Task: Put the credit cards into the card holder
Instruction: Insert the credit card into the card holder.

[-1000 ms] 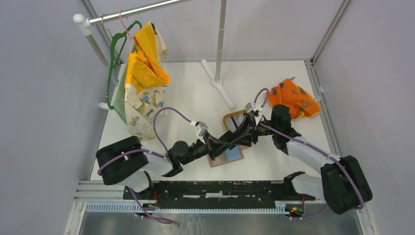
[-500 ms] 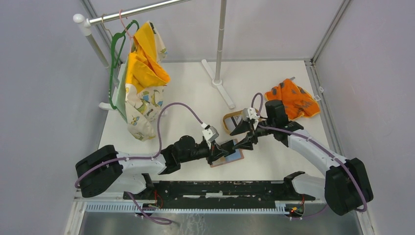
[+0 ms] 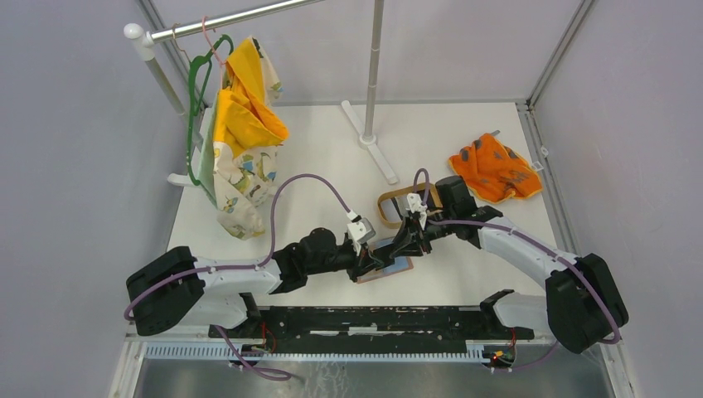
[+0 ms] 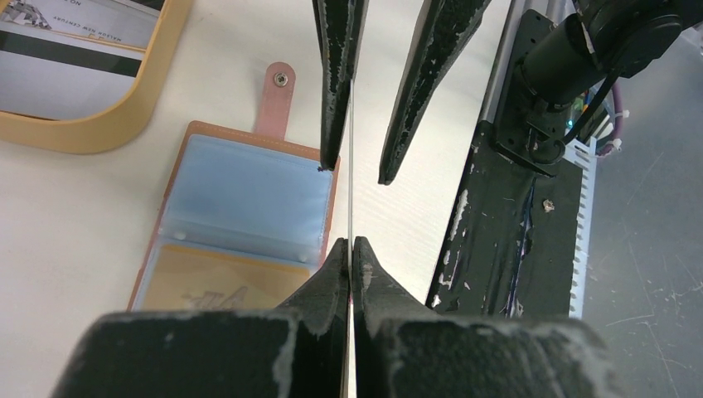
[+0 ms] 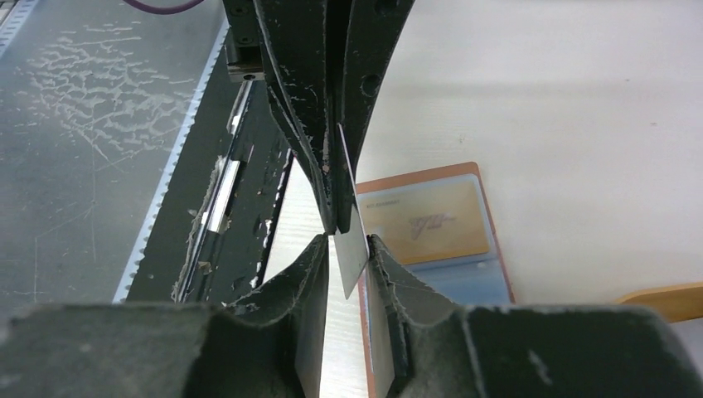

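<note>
The card holder lies open on the table, brown outside and blue-grey inside, with a yellowish card in one pocket. My left gripper is shut on a thin grey credit card, holding it on edge above the holder's near side. My right gripper faces the left one and straddles the same card. Its jaws stand apart, and the card leans on one finger. In the top view the two grippers meet tip to tip.
An oval light-wood tray with more cards sits just behind the holder. An orange cloth lies at the back right. A garment rack stands at the back left, a pole base behind, and the black rail in front.
My right gripper moved down with the left gripper, its jaws narrowing around the card. The left arm moved down and stays shut on the card.
</note>
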Available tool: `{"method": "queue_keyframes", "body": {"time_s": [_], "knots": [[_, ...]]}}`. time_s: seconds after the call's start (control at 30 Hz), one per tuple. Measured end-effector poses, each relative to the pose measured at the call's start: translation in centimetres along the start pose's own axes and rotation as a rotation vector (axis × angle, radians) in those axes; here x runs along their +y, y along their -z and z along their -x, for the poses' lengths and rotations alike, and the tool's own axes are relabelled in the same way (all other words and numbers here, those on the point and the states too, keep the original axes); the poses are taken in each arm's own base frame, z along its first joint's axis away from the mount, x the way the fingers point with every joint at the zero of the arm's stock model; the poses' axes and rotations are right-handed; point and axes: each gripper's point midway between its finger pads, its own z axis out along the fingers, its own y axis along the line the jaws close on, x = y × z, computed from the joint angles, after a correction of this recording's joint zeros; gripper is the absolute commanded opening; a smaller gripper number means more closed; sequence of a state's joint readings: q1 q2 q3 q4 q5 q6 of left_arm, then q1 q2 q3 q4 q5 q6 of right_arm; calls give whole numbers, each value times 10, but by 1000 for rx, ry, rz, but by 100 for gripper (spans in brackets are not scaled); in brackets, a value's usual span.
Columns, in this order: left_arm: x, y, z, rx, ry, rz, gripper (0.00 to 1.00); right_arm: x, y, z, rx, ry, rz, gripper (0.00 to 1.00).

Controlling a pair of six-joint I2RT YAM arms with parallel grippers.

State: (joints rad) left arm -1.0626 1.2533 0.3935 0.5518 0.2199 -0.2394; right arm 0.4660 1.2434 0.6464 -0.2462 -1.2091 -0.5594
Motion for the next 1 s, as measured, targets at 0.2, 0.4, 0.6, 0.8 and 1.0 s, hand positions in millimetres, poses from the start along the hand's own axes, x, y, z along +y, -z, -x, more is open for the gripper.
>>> {"method": "queue_keyframes", "body": {"time_s": [0.2,0.4,0.6,0.8,1.0], "knots": [[0,0,-1,4,0,0,2,4,-1,-2,3,1,15,20],[-1,1,1,-2,-1,-2,2,5,-2,2,-14,0,29,0],[2,1,-1,6,3,11,38,4,-4,1,-9,-47,25,0],[13,15,11,-46,55,113,67,-14,3,0,-18,-137,-49,0],[27,47,12,-156,208,232,66,-38,13,-21,-9,-326,-155,0]]}}
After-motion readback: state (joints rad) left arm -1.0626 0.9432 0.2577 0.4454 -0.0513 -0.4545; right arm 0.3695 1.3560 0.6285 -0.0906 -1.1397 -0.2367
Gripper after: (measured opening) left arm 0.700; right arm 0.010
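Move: The black card, held in the left fingers, stands some 2 cm right and 1 cm ahead of the left hand, about level with it. From the right hand it is roughly 3 cm left and 1 cm back, also level. The card holder lies about 3 cm left, 3 cm back and 12 cm below the right hand; the tan tray sits around 11 cm ahead, 3 cm right and 12 cm below it. Right pinches the card; left opens, withdrawing about 5 cm leftward; right then carries it forward and down. ##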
